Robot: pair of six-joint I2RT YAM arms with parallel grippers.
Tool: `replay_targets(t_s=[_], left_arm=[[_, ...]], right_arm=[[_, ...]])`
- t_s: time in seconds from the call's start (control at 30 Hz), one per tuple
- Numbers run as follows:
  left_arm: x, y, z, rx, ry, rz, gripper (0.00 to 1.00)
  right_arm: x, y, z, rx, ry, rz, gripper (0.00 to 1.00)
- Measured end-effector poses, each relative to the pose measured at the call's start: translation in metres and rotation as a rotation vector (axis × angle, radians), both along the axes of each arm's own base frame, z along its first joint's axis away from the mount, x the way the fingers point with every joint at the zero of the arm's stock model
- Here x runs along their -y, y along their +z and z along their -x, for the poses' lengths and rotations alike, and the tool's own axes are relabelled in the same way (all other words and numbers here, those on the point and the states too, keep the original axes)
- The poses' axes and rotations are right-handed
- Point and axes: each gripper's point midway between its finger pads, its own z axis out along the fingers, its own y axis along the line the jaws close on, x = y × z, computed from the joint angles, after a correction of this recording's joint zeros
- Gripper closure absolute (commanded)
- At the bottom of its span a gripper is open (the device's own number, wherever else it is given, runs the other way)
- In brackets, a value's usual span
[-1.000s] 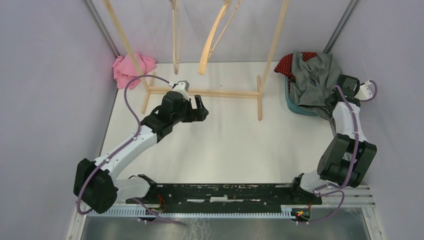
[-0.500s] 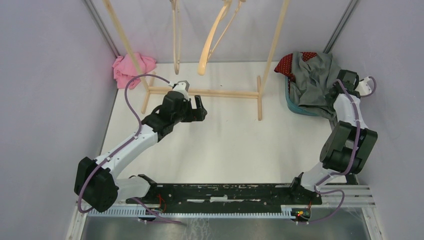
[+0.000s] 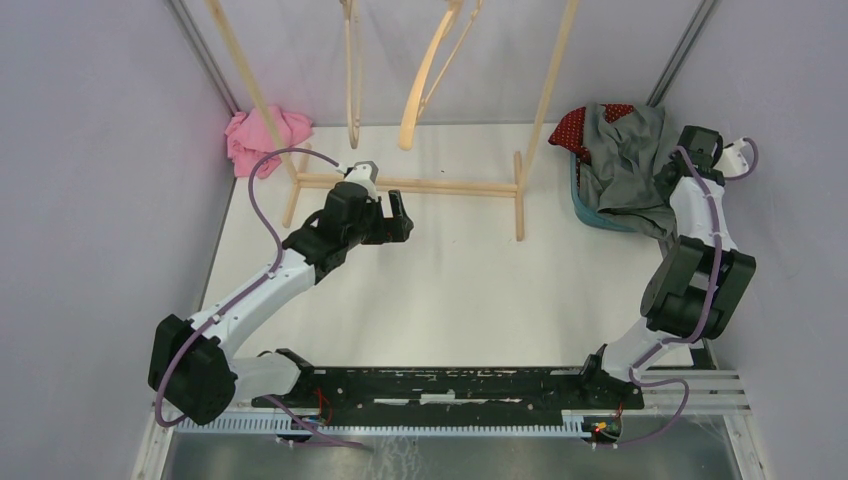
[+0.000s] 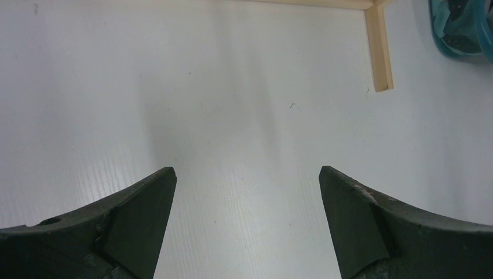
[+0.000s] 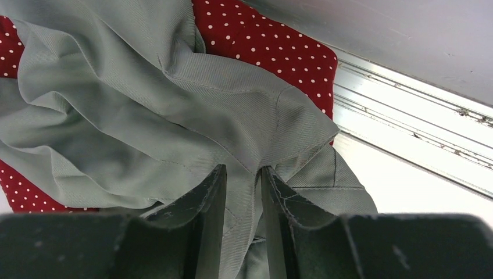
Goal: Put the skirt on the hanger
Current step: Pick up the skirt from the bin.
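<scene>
The grey skirt (image 3: 625, 160) lies crumpled on top of a blue basket at the back right. In the right wrist view a fold of the skirt (image 5: 145, 116) runs up between the fingers of my right gripper (image 5: 242, 170), which is closing on it. From above, the right gripper (image 3: 668, 178) sits at the skirt's right edge. Two wooden hangers (image 3: 352, 80) (image 3: 425, 80) hang from the rack at the back centre. My left gripper (image 3: 400, 215) hovers open over the bare table, left of centre; the left gripper (image 4: 247, 171) has nothing between its fingers.
A red polka-dot cloth (image 5: 261, 40) lies under the skirt in the blue basket (image 3: 590, 215). The wooden rack's base bar (image 3: 410, 185) crosses the back of the table, its foot (image 4: 379, 52) ahead of the left gripper. A pink cloth (image 3: 262, 135) lies back left.
The right gripper's jaws have narrowed onto the skirt fold and its wrist has shifted slightly toward the back wall. The left arm has barely moved.
</scene>
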Motion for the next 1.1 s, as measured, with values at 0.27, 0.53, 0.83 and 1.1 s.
replay_targets(t_s=[0.27, 0.53, 0.83, 1.1], left_arm=[[0.0, 0.0, 0.0, 0.0, 0.0, 0.0, 0.0], [0.0, 0.0, 0.0, 0.0, -0.001, 0.001, 0.0], [0.0, 0.0, 0.0, 0.0, -0.001, 0.001, 0.0], [0.0, 0.001, 0.0, 0.002, -0.001, 0.002, 0.0]], right_arm=[[-0.007, -0.016, 0.006, -0.03, 0.008, -0.012, 0.65], [-0.014, -0.022, 0.021, -0.053, 0.008, -0.013, 0.65], [-0.013, -0.02, 0.02, -0.053, 0.013, -0.008, 0.98], [-0.022, -0.004, 0.005, -0.039, 0.074, 0.028, 0.99]])
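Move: The grey skirt lies heaped in the blue bin right under the right fingertips; the fold to pinch is about 2 cm back, 1 cm left and 3 cm below. The red dotted cloth bulges out about 15 cm left and 10 cm ahead, some 6 cm down, and the bin's middle lies about 6 cm left, 3 ahead and 12 below. From the left hand, that skirt fold is roughly 46 cm right, 6 ahead and 5 below. Lower the part-open right gripper onto the skirt's fold, going about 2.5 cm down, 2 cm back and just over 1 cm left. Hold there briefly and shut the fingers fully to pinch the cloth. Then draw up some 2 cm with it, easing forward and left at a quickening pace, the wrist barely turning. ##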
